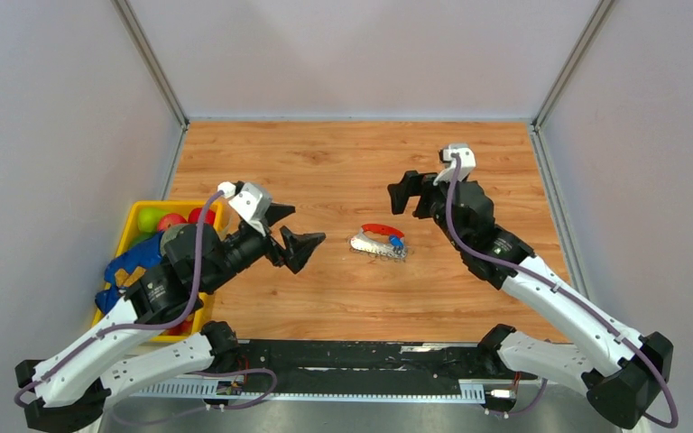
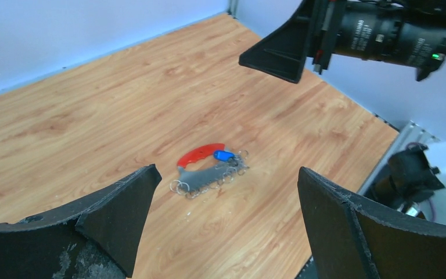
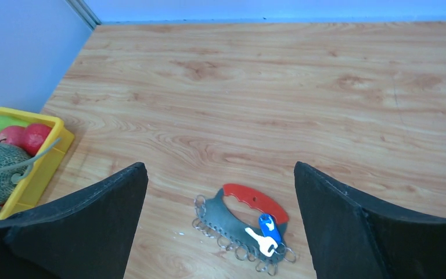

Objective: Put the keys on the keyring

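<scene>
The keyring (image 1: 377,240), a red curved loop on a grey jagged piece fringed with small metal rings, lies flat on the wooden table between both arms. The keys (image 3: 261,238), a pale key with a blue tag (image 3: 267,225), rest on its right end. My left gripper (image 1: 300,231) hovers left of the keyring, open and empty. My right gripper (image 1: 403,191) hangs above and behind it, also open and empty. In the left wrist view the keyring (image 2: 205,174) and blue tag (image 2: 223,156) lie ahead of the left gripper (image 2: 227,173). The right gripper (image 3: 219,168) frames the keyring (image 3: 232,214) from above.
A yellow bin (image 1: 133,220) with red and green fruit and a blue cloth (image 1: 131,263) stands at the table's left edge, beside the left arm. The bin (image 3: 42,165) also shows in the right wrist view. Grey walls close off three sides of the table.
</scene>
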{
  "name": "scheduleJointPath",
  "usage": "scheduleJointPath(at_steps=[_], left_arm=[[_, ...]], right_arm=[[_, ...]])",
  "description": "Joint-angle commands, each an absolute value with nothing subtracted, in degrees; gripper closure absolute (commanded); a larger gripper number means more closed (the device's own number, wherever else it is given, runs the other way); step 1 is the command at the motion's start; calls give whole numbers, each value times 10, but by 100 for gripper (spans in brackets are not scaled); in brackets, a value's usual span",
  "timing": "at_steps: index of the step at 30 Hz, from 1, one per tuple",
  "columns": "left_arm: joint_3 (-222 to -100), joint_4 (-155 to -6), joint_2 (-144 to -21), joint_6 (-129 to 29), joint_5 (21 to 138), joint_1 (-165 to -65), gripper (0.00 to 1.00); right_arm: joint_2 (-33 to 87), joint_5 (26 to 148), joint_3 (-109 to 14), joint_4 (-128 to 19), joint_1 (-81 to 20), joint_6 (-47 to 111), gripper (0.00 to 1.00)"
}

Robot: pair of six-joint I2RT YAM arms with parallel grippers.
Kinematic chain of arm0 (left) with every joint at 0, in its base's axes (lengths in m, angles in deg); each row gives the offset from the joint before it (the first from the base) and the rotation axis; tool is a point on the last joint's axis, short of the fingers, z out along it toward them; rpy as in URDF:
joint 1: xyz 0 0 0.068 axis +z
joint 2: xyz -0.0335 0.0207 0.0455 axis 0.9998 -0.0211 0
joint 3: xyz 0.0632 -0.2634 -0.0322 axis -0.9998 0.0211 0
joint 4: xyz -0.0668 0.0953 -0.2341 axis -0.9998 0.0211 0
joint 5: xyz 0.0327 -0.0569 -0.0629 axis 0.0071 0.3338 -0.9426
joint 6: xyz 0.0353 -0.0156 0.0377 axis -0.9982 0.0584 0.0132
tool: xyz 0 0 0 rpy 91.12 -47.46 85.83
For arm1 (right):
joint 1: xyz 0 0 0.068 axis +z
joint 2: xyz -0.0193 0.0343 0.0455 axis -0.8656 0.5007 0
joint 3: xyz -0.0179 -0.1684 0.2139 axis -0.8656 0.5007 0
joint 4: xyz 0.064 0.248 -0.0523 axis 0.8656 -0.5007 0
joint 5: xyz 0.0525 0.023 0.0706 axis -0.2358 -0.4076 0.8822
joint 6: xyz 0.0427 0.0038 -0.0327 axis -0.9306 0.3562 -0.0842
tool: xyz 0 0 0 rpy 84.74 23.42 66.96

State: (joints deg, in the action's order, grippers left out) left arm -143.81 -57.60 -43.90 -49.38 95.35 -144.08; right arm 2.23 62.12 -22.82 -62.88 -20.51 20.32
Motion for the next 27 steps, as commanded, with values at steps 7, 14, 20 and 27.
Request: scheduleJointPath(at_steps=[7, 14, 20, 27], left_arm=[[-1518, -594, -609, -508, 1145, -1421, 0], [-1489, -650, -672, -457, 1159, -1335, 0], [-1401, -698, -677, -422, 1182, -1275, 0], [-1351, -697, -679, -392, 1201, -1275, 0]], right_arm=[[125, 463, -337, -635, -129, 246, 0], [167, 412, -349, -642, -122, 212, 0], [173, 430, -306, -665, -123, 201, 0], [159, 378, -222, -666, -124, 172, 0]])
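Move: The keys with the blue tag lie on the table almost under the right hand, about 2 cm back, 1 cm left and 26 cm below. The red-handled ring holder under them is centred some 5 cm left and 1 cm back of that hand. From the left hand the keys are about 12 cm ahead, 19 cm right and 34 cm down; the yellow box stands 4 cm ahead and 38 cm left of it, some 30 cm lower. Out over the bare wood between the yellow box and the keys swings the empty left hand, forward about 15 cm and down as much, drifting some 6 cm left late on, turning counter-clockwise roughly 40 degrees and tipping down. The right hand first eases forward-left a few cm and slightly up, then comes back right and sinks, ending 7 cm lower above the keys. Both stay wide open, touching nothing. ##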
